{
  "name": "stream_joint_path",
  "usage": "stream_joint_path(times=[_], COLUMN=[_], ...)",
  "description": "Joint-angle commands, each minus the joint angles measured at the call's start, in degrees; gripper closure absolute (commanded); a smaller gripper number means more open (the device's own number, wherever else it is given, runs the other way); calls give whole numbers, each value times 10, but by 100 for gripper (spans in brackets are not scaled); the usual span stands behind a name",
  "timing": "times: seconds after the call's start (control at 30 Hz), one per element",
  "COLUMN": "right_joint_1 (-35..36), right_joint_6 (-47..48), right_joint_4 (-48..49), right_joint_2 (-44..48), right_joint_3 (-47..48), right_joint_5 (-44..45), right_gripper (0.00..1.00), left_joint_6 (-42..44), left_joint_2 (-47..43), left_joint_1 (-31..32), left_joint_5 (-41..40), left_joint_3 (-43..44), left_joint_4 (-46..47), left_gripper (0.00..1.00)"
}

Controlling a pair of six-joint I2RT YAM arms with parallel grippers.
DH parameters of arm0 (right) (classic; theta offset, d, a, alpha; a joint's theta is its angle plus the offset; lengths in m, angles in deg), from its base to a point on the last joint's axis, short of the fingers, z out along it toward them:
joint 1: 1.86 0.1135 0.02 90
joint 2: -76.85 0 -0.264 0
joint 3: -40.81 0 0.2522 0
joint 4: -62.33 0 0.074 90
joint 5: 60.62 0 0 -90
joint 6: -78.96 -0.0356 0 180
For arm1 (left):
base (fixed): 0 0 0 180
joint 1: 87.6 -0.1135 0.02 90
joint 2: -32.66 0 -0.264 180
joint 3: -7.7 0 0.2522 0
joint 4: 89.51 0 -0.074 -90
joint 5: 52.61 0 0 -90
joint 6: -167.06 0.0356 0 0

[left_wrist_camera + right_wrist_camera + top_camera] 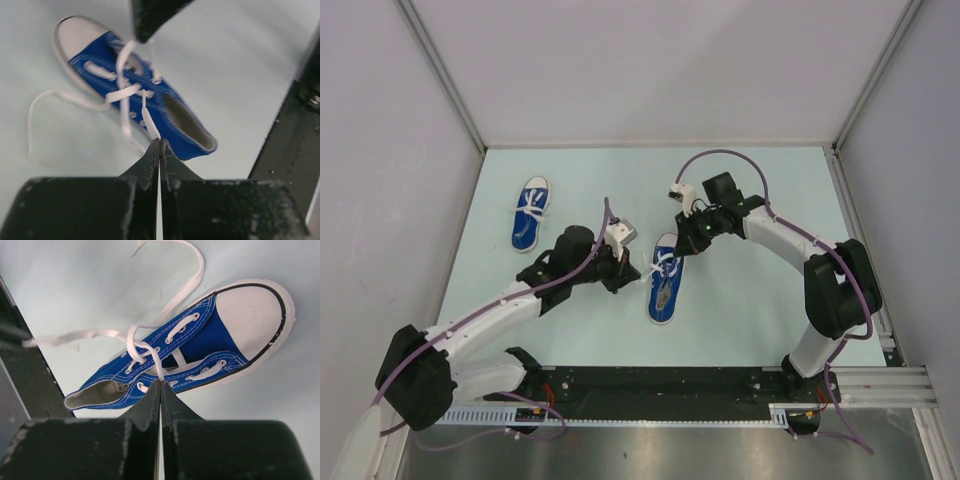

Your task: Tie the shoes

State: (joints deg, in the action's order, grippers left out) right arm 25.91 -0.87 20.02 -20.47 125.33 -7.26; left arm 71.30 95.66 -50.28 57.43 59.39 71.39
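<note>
One blue shoe (665,285) with a white toe cap lies mid-table, toe towards the far side. My left gripper (638,272) stands at its left side and is shut on a white lace (150,127) that runs taut to the eyelets of the shoe (150,100). My right gripper (682,250) hovers over the shoe's far end, shut on another strand of lace (159,365) rising from the crossed laces of the shoe (210,340). A loose lace loop (190,270) trails on the table. The second shoe (530,215) lies at the far left, apart from both grippers.
White walls enclose the pale green table (760,320) on three sides. A black rail (660,385) with the arm bases runs along the near edge. The right gripper's dark finger (150,15) shows at the top of the left wrist view.
</note>
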Motion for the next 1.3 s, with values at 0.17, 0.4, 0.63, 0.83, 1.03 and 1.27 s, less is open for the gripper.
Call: stream_joint_path(times=[0.17, 0.4, 0.63, 0.83, 1.03, 1.27], right_joint_1=[-11, -12, -18, -22, -21, -19], right_joint_6=[-54, -60, -59, -57, -60, -71], right_joint_4=[32, 32, 30, 31, 34, 44], right_joint_2=[-7, -5, -4, -4, -7, -8], right_joint_3=[-5, -9, -16, -17, -18, -18], right_joint_5=[-47, -50, -53, -55, -59, -66], right_gripper=[100, 100, 100, 100, 100, 100], left_joint_6=[67, 15, -22, -35, -43, -45], left_joint_2=[121, 186, 223, 224, 211, 234], left_joint_1=[23, 22, 12, -11, -17, -5], left_joint_5=[202, 144, 85, 58, 50, 76], left_joint_3=[67, 95, 111, 103, 88, 100], left_joint_4=[84, 126, 125, 96, 112, 132], left_gripper=[100, 100, 100, 100, 100, 100])
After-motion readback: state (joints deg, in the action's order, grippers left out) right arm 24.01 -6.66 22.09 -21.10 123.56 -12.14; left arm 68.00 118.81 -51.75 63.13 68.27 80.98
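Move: The left hand grips one lace, whose tip sticks out beyond the fingers. The crossed lace on the shoe is some 5 cm ahead of this hand, 6 cm to its right and 7 cm below. The right fingertips are about 6 cm ahead of the left hand, 9 cm right and 2 cm lower; the loose lace tail lies roughly 10 cm ahead, 1 cm left, on the table 13 cm down. From the right hand, the crossed lace is about 3 cm left, 1 cm back and 4 cm below. Rightward first, swinging back slightly and yawing about 15 degrees clockwise, the left hand brings its pinched lace in from the heel side, then turns forward some 6 cm and a little left, unwinding the yaw and sinking about 4 cm to the crossed lace. The right hand stays beside it, tipping slightly, still pinching the other lace. ##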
